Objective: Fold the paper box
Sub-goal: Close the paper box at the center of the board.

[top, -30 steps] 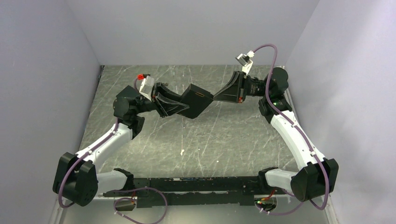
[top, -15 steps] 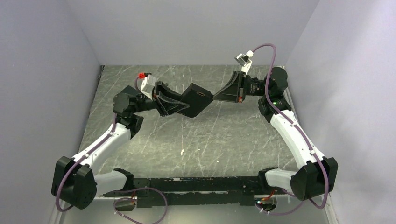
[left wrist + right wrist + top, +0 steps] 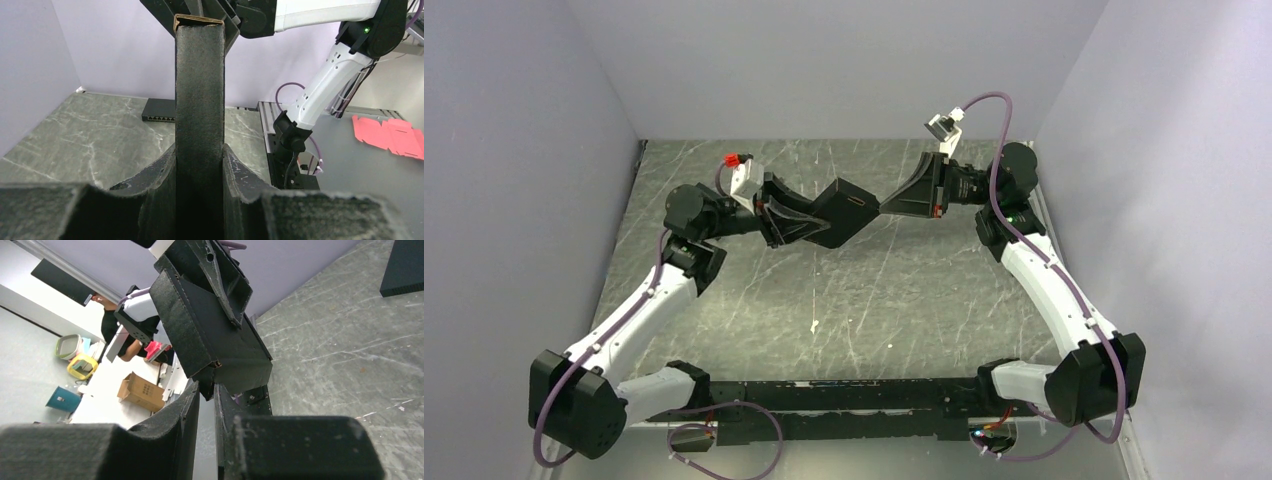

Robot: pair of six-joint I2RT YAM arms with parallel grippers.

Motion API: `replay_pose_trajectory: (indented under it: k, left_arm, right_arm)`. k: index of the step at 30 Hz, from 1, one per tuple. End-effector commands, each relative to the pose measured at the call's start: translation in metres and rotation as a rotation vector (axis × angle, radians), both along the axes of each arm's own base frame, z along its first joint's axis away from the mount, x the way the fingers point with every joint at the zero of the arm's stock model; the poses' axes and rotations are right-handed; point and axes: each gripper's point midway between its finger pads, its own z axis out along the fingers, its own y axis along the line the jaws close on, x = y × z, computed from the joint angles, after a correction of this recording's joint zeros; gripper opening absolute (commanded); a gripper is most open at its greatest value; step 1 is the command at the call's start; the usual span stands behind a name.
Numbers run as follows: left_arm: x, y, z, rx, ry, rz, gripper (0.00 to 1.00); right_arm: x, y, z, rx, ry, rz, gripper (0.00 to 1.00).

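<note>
The paper box (image 3: 849, 207), matte black and folded shut, hangs in the air over the far middle of the table, tilted on a corner between both arms. My left gripper (image 3: 809, 222) is shut on its left end. In the left wrist view the box (image 3: 200, 90) rises as a narrow upright panel out of my left gripper (image 3: 200, 150), both fingers pressed on its sides. My right gripper (image 3: 886, 208) pinches the box's right corner. In the right wrist view that lower corner of the box (image 3: 215, 335) sits between the nearly closed tips of my right gripper (image 3: 206, 388).
The grey marbled table (image 3: 874, 300) is walled in on the left, right and back. A plain black slab (image 3: 405, 265) lies on the table. A small black device (image 3: 159, 110) sits by the wall. Red sheets (image 3: 387, 132) lie beyond the table. The arms' mount rail (image 3: 844, 405) runs along the near edge.
The left arm has swung a little outward and its wrist has shifted toward the back, but the box is still in about the same place. The right arm has barely moved; both grips hold.
</note>
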Motion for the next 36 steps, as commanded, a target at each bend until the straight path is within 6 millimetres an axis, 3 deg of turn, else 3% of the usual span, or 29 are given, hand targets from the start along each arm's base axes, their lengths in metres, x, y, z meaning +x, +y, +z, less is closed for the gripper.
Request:
replay_pose_trajectory:
  k: [1,8,23,29,36]
  left_arm:
    - [0.012,-0.001,-0.024,0.083,0.082,0.044,0.0]
    - [0.02,-0.001,-0.029,0.102,0.111,0.072,0.0]
    - [0.036,-0.002,-0.039,0.132,0.192,0.134,0.0]
    - [0.039,-0.005,-0.046,0.18,0.195,0.151,0.0]
    - [0.042,-0.015,-0.073,0.319,0.205,0.19,0.0]
  right_arm:
    - [-0.013,0.0,0.034,0.047,-0.126,0.021,0.21]
    - [-0.016,0.0,0.034,0.051,-0.134,0.035,0.29]
    - [-0.019,0.0,0.037,0.054,-0.132,0.043,0.35]
    - [-0.009,0.002,0.034,0.043,-0.096,0.022,0.39]
    - [0.0,0.005,0.032,0.044,-0.053,0.019,0.41]
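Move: Held up well clear of the table, the paper box is already in the left fingers; its middle lies about 5 cm to the left hand's right and 2 cm farther out, roughly level. From the right hand, the box's middle is some 7 cm to the left, 1 cm nearer the base and about 1 cm higher, while the box corner that its fingertips are working at is only about 1 cm to the left. Opening at the box corner, the right fingers spread to about double their narrow gap while the hand almost stays in place. Then both hands ease forward together, each about 2 cm in all and slightly down, the left keeping its grip on the box and turning it some 10 degrees, fingertips dipping and swinging counter-clockwise. ##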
